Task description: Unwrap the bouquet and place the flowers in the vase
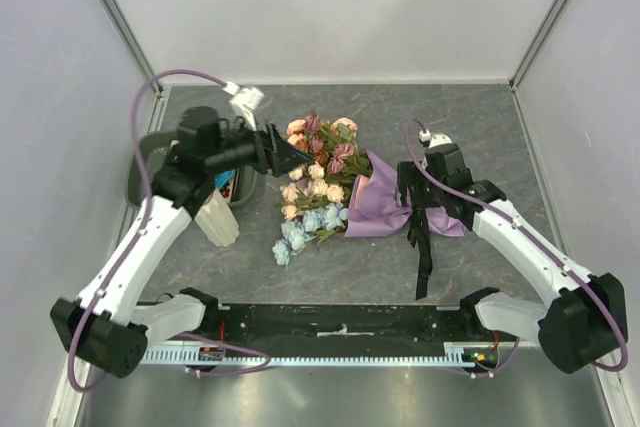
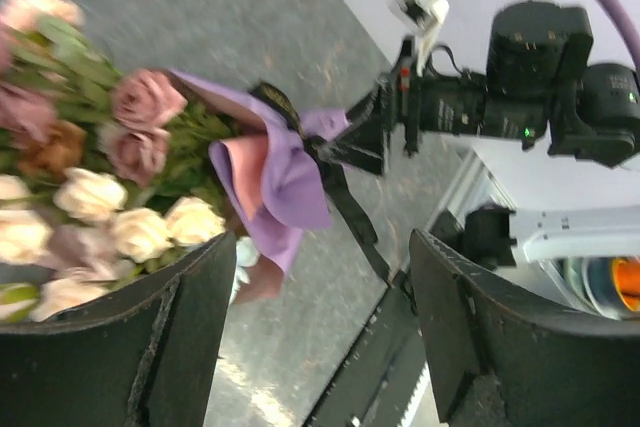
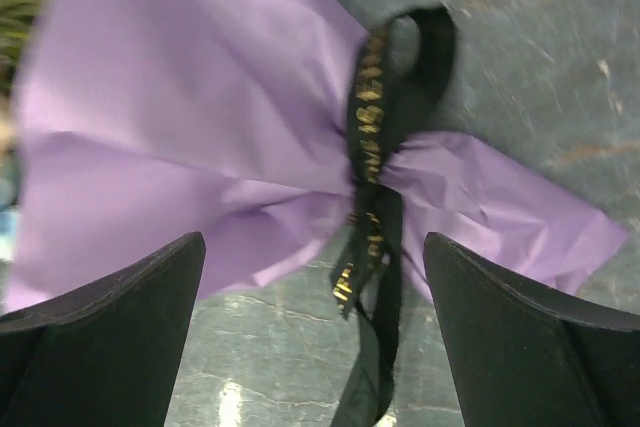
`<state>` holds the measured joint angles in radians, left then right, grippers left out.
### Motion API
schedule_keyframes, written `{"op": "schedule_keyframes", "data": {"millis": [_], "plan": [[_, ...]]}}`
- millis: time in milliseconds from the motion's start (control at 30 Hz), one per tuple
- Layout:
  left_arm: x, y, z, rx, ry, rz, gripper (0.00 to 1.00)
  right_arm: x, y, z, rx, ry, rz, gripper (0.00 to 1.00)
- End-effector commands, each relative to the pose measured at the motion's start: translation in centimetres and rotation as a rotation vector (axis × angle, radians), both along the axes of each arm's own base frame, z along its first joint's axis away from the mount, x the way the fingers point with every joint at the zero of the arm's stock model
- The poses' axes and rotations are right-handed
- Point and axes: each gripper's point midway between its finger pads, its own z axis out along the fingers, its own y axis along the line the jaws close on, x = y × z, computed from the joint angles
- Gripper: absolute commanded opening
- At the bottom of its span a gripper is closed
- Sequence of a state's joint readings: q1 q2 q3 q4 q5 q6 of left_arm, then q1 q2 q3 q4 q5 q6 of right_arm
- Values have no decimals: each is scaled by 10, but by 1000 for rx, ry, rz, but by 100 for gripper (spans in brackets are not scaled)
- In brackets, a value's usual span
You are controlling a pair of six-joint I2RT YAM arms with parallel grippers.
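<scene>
The bouquet [image 1: 350, 197] lies on its side mid-table, still wrapped. Its flowers [image 1: 315, 182] point left, and the purple paper [image 1: 385, 209] is cinched by a black ribbon [image 1: 422, 247] whose tail trails toward the near edge. My left gripper [image 1: 296, 157] is open beside the upper flower heads, holding nothing. In the left wrist view its fingers [image 2: 180, 347] frame the edge of the paper, with pink and cream roses [image 2: 140, 117] to the left. My right gripper [image 1: 414, 193] hovers open over the knot. The gold-printed ribbon [image 3: 375, 147] and paper [image 3: 200, 117] lie between its fingers [image 3: 110, 327], untouched. The white ribbed vase [image 1: 218, 219] sits next to my left forearm.
A dark tray [image 1: 135, 182] lies at the far left, partly hidden under my left arm, with a small red and blue item [image 1: 226, 187] at its edge. Grey walls close the table on three sides. The black base rail [image 1: 340, 322] runs along the near edge.
</scene>
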<state>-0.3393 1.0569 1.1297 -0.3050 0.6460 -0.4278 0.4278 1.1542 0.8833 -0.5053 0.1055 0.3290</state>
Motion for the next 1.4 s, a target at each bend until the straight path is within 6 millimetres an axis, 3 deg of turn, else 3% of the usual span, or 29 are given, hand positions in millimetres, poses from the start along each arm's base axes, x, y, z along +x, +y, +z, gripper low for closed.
{"op": "schedule_keyframes", "data": {"millis": [0,33,67,133,167,267,300,367,467,567,600,767,833,1000,1133,1367], "plan": [[-6,-55,-19,-33,67,-141,76,5,-21,-14,84,7,-101,98],[-13,-75,-22,-29,57,-178,75,10,-36,-19,89,12,-152,98],[-8,-89,-42,0,99,-188,74,9,-43,-25,94,28,-173,95],[-14,-116,-54,23,104,-211,70,7,-53,-38,112,59,-218,84],[-9,-130,-73,54,131,-213,68,7,-54,-41,120,64,-233,80],[-19,-165,-85,88,109,-242,63,-1,-55,-48,152,77,-269,48],[-19,-176,-97,109,121,-252,62,-8,-50,-49,182,79,-255,45],[-28,-192,-105,123,120,-283,61,-18,-45,-50,221,92,-243,41],[-33,-210,-129,139,169,-311,59,-33,-54,-49,201,82,-275,44],[-30,-227,-146,140,178,-322,57,-38,-48,-49,248,100,-280,47],[-26,-231,-163,162,201,-313,56,-42,-48,-56,236,139,-286,47],[-6,-239,-195,227,209,-257,56,-53,-43,-76,238,222,-269,48],[6,-234,-217,294,213,-209,57,-54,-42,-74,248,213,-263,49],[31,-221,-243,360,242,-147,57,-56,-43,-81,225,227,-274,52],[41,-210,-246,349,263,-128,57,-52,-44,-85,221,221,-285,50],[29,-213,-232,308,266,-188,57,-48,-35,-98,214,240,-252,33]]}}
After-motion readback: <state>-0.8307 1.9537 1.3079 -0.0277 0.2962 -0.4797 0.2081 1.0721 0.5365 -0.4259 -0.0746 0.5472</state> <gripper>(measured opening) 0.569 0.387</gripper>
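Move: The black ribbon's knot lies almost straight below my right hand, about 11 cm down and 1 cm left. The wrapper's body is some 10 cm left of that hand, its gathered tail 6 cm right and 3 cm back. For my left hand, the wrapper's body is about 20 cm right, 2 cm ahead and 28 cm below. The knot is some 8 cm farther right, the blue flowers 5 cm right and 2 cm back of my hand. I swing my left hand some 20 cm right and 25 cm down over the flowers to the wrapper beside the knot, first slightly back, then forward, tipping its fingers down and narrowing them a little. My right hand sinks about 10 cm, drawing back and right from above the knot, turns clockwise, and closes its wide-open fingers more than halfway around the ribbon's loose loop. ##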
